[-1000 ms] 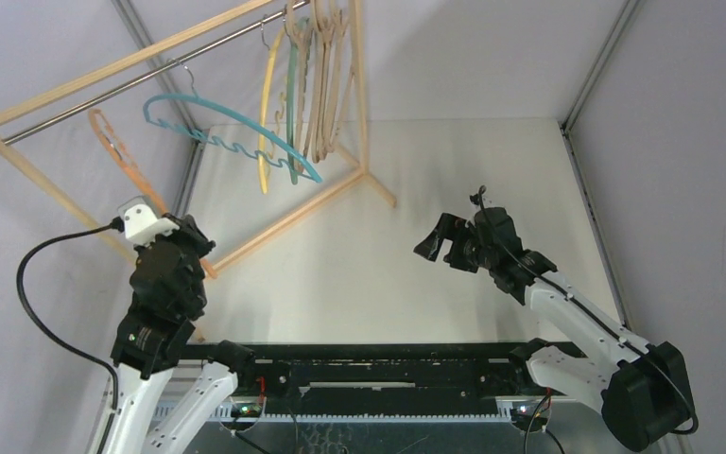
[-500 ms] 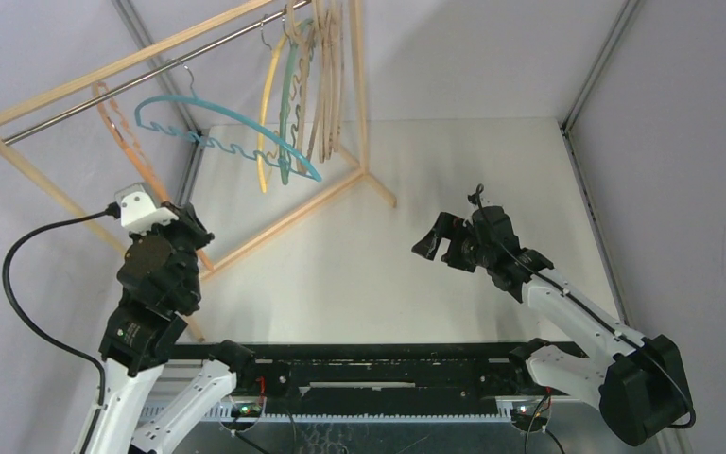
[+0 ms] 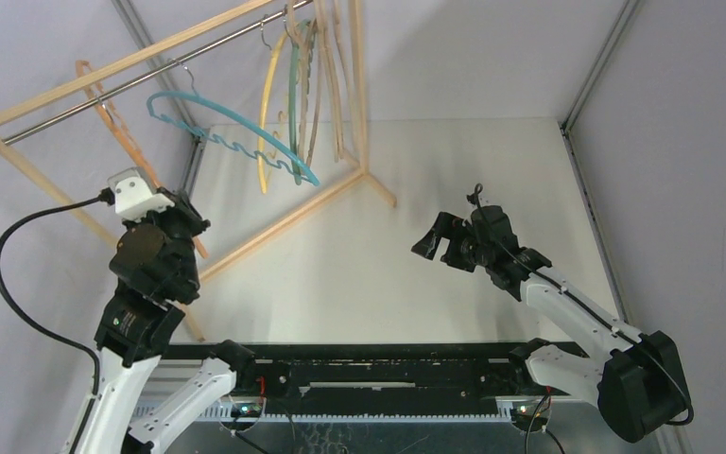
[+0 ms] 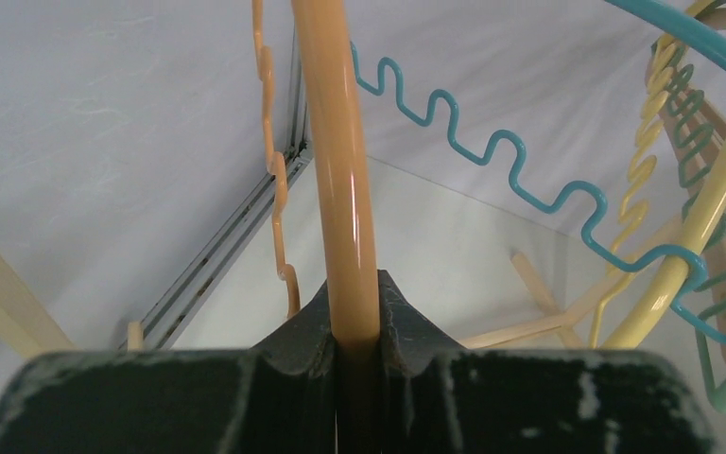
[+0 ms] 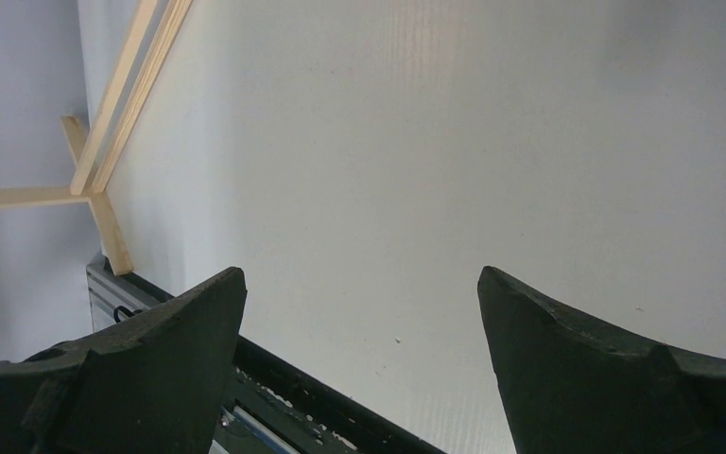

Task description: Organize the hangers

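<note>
My left gripper (image 3: 172, 210) is shut on the thin orange hanger (image 3: 112, 115) and holds it up at the left end of the rack; I cannot tell whether its hook is on the rail. In the left wrist view the orange bar (image 4: 340, 170) runs up from between my shut fingers (image 4: 354, 317). A teal hanger (image 3: 227, 128) hangs from the metal rail (image 3: 132, 80). Yellow (image 3: 267, 113), green (image 3: 293, 95) and several light-wood hangers (image 3: 326, 76) hang bunched at the rail's right end. My right gripper (image 3: 435, 241) is open and empty above the table, also in the right wrist view (image 5: 359, 293).
The light-wood rack frame has foot bars on the table (image 3: 284, 222) and a post (image 3: 359, 85) by the bunched hangers. In the left wrist view the teal wavy bar (image 4: 492, 161) and the yellow hanger (image 4: 709, 208) hang close to the right of the orange one.
My left arm has risen, carrying the orange hanger up. The teal hanger has swung slightly. The right arm has barely moved.
</note>
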`<state>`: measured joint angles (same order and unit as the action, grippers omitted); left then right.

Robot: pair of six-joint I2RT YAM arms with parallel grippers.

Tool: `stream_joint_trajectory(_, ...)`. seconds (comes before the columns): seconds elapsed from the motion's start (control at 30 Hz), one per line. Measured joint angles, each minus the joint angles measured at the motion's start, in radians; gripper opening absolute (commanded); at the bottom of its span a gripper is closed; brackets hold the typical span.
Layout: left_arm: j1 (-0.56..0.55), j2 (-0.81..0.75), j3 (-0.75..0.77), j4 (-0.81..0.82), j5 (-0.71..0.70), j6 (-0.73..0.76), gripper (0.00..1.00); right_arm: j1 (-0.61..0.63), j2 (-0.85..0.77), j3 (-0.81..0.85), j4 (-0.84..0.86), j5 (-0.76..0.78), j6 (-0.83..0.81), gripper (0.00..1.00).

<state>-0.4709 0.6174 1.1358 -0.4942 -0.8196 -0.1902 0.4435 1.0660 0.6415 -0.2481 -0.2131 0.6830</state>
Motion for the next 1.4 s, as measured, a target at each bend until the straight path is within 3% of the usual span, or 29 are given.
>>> stream_joint_trajectory(0.33,0.025,0.136,0.024,0.02,-0.002,0.002,0.0,-0.009,-0.008,0.0,-0.002,-0.003,0.0,1.0)
stream_joint_trajectory(0.73,0.268,0.244,0.032,0.068,0.181,-0.098,0.01,-0.026,-0.035,-0.001,-0.017,-0.003,-0.001,1.0)
stream_joint_trajectory(0.77,0.273,0.246,0.029,0.074,0.193,-0.104,0.06,-0.026,-0.035,-0.002,-0.017,-0.003,-0.001,1.0)
stream_joint_trajectory(0.83,0.277,0.237,-0.003,0.111,0.217,-0.118,0.28,-0.026,-0.035,-0.008,-0.017,-0.003,-0.003,1.0)
stream_joint_trajectory(0.97,0.279,0.2,-0.076,0.126,0.262,-0.147,0.56,-0.031,-0.035,-0.015,-0.022,-0.002,-0.008,1.0)
stream_joint_trajectory(1.0,0.28,0.192,-0.089,0.134,0.271,-0.149,0.71,-0.031,-0.035,-0.015,-0.024,-0.001,-0.01,1.0)
stream_joint_trajectory(1.03,0.28,0.182,-0.095,0.149,0.28,-0.153,0.95,-0.031,-0.035,-0.015,-0.025,-0.001,-0.013,1.0)
stream_joint_trajectory(1.1,0.282,0.153,-0.106,0.158,0.299,-0.153,0.99,-0.031,-0.035,-0.015,-0.026,0.002,-0.018,1.0)
stream_joint_trajectory(1.4,0.282,-0.021,-0.2,0.186,0.363,-0.196,1.0,-0.031,-0.035,-0.044,-0.026,0.006,-0.031,1.0)
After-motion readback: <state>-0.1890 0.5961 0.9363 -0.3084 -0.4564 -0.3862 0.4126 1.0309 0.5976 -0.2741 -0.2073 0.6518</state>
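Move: The left hand grips the smooth arm of the orange hanger near its close end. The stretch of rod for the hook is roughly 13 cm ahead, 4 cm left and 14 cm above this hand. The blue hanger hangs about 12 cm ahead, 8 cm right and a little higher; the yellow hanger, some 16 cm ahead and 14 cm right. From the right hand, that rod spot is about 10 cm ahead, 45 cm left and 40 cm up. Still pinching the orange hanger, the left hand carries it about 7 cm forward, sinking as it goes, to bring the hook over the rod. It drops further, to about 5 cm below its start, while the fingers open wide and let go, then draws back nearly 4 cm and rises slightly, rolling about 10 degrees with the left side dipping, the open fingers still straddling the hanger's arm. ##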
